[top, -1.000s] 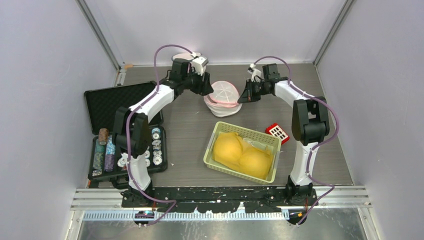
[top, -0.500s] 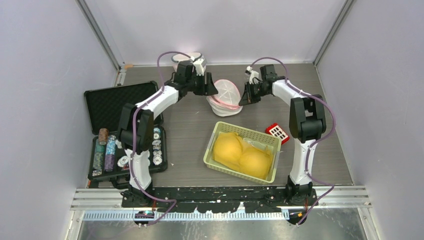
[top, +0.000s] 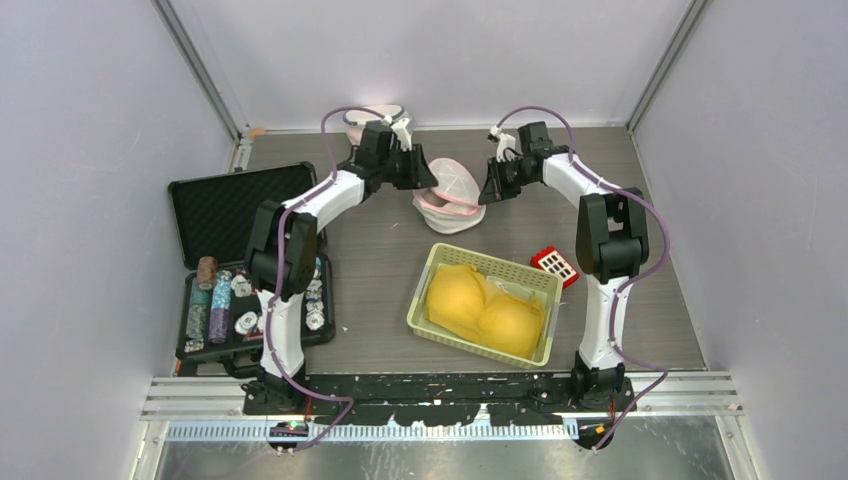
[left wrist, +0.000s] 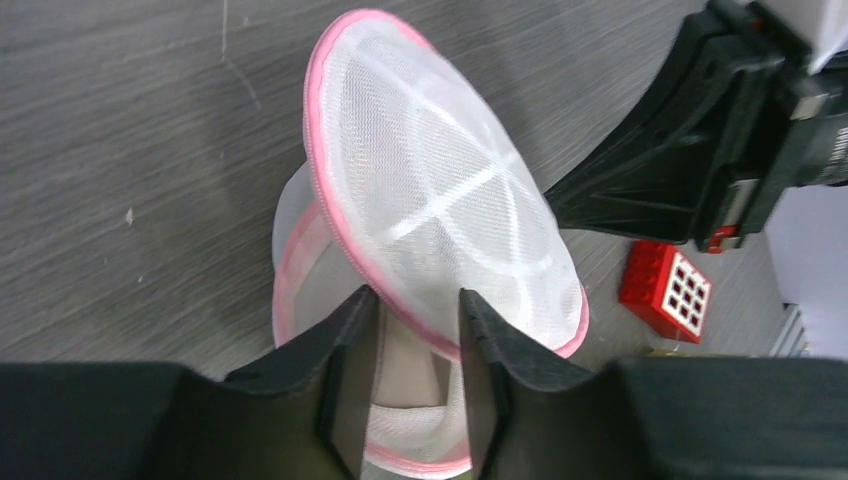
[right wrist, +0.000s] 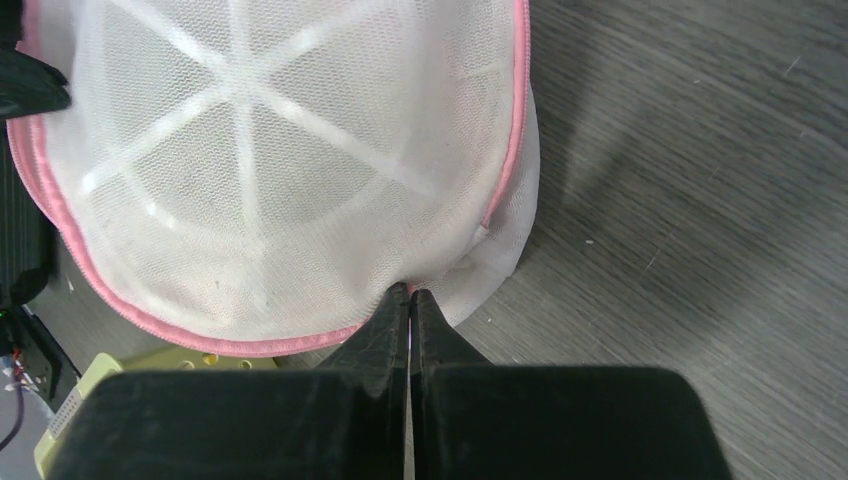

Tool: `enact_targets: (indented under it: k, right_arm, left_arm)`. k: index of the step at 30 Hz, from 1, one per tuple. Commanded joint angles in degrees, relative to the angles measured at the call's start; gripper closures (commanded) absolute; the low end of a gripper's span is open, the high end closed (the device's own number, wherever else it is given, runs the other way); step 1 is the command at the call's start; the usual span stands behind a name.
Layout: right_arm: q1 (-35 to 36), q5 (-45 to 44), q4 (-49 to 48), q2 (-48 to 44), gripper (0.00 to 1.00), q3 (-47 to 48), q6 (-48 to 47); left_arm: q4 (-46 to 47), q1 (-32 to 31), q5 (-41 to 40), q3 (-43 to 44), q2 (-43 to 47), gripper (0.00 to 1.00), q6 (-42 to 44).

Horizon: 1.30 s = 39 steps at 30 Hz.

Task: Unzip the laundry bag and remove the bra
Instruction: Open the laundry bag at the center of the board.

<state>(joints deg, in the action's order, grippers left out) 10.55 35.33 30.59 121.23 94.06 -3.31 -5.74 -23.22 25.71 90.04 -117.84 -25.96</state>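
Observation:
The laundry bag [top: 452,193] is a round white mesh pouch with pink trim, at the back middle of the table. Its lid [left wrist: 440,200] stands tilted up, so the bag gapes on its left side. My left gripper [top: 424,178] is at that gap, and its fingers [left wrist: 415,295] stand apart on either side of the lid's pink rim. A pale beige fabric [left wrist: 432,365], the bra, shows inside the bag between them. My right gripper [top: 487,190] is shut on the bag's right edge [right wrist: 410,290], pinching mesh by the pink seam [right wrist: 270,150].
A yellow-green basket [top: 420,300] with yellow padded cups sits in front of the bag. A red block [top: 555,263] lies to its right. An open black case [top: 230,200] with poker chips fills the left side. A pale round item [top: 360,115] sits behind the left arm.
My left gripper has moved right, up to the bag's opening, and its jaws have narrowed. The right gripper still holds the bag's edge, and the lid stands steeper.

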Motion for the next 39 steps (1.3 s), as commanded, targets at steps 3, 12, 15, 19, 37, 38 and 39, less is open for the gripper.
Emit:
enact_targets:
  k: [3, 12, 15, 19, 37, 38, 39]
  right_arm:
    - [0.3, -0.3, 1.0, -0.5, 0.94, 4.8, -2.9]
    - [-0.4, -0.4, 2.8, -4.2, 0.45, 8.3, -4.0]
    - [-0.4, -1.4, 1.9, -6.8, 0.28, 7.9, -3.0]
    - [0.3, -3.2, -1.0, -10.4, 0.2, 6.0, 0.1]
    - [14.8, -26.3, -13.0, -14.0, 0.21, -2.0, -1.5]
    - [15.3, -28.4, -13.7, -13.7, 0.21, -1.9, -1.8]
    - [15.6, -29.9, -14.5, -13.3, 0.22, -1.8, -2.1]
  left_arm:
    - [4.9, -0.2, 3.9, 4.9, 0.8, 0.77, -1.1]
    - [4.6, -0.2, 4.7, 6.7, 0.1, 1.0, -2.1]
    - [4.7, -0.2, 4.5, 7.5, 0.1, 1.0, -3.9]
    - [4.2, -0.2, 3.1, 7.9, 0.4, 1.0, -8.0]
    - [-0.8, -2.0, -5.4, 9.4, 3.1, 1.0, -22.3]
    - [-0.7, -2.1, -5.5, 9.3, 3.3, 1.0, -22.4]
    - [-0.7, -2.2, -5.5, 9.2, 3.5, 1.0, -22.6]
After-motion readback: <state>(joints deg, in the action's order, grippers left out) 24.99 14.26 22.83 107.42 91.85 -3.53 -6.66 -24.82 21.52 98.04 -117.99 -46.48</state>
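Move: My left fingers, part open, straddle the near-left edge of the laundry bag's lid, which sits right at the fingertips, maybe 1 cm below. The bag's body is about 3 cm to their right, 2 cm back and 8 cm below. From my right hand, still pinching the bag's right side, the open mouth lies some 6 cm left, roughly level ahead and 1 cm lower; the basket is about 20 cm back and the red block 11 cm back, 14 cm right. I shut my left fingers on the lid's edge and lift it about 6 cm, easing slightly right and forward while the wrist rolls some 20 degrees. With my right hand I let go of the bag's side, open wide, climb about 11 cm and then swing 7 cm left over the open mouth towards my left hand, fingers tilting up. ##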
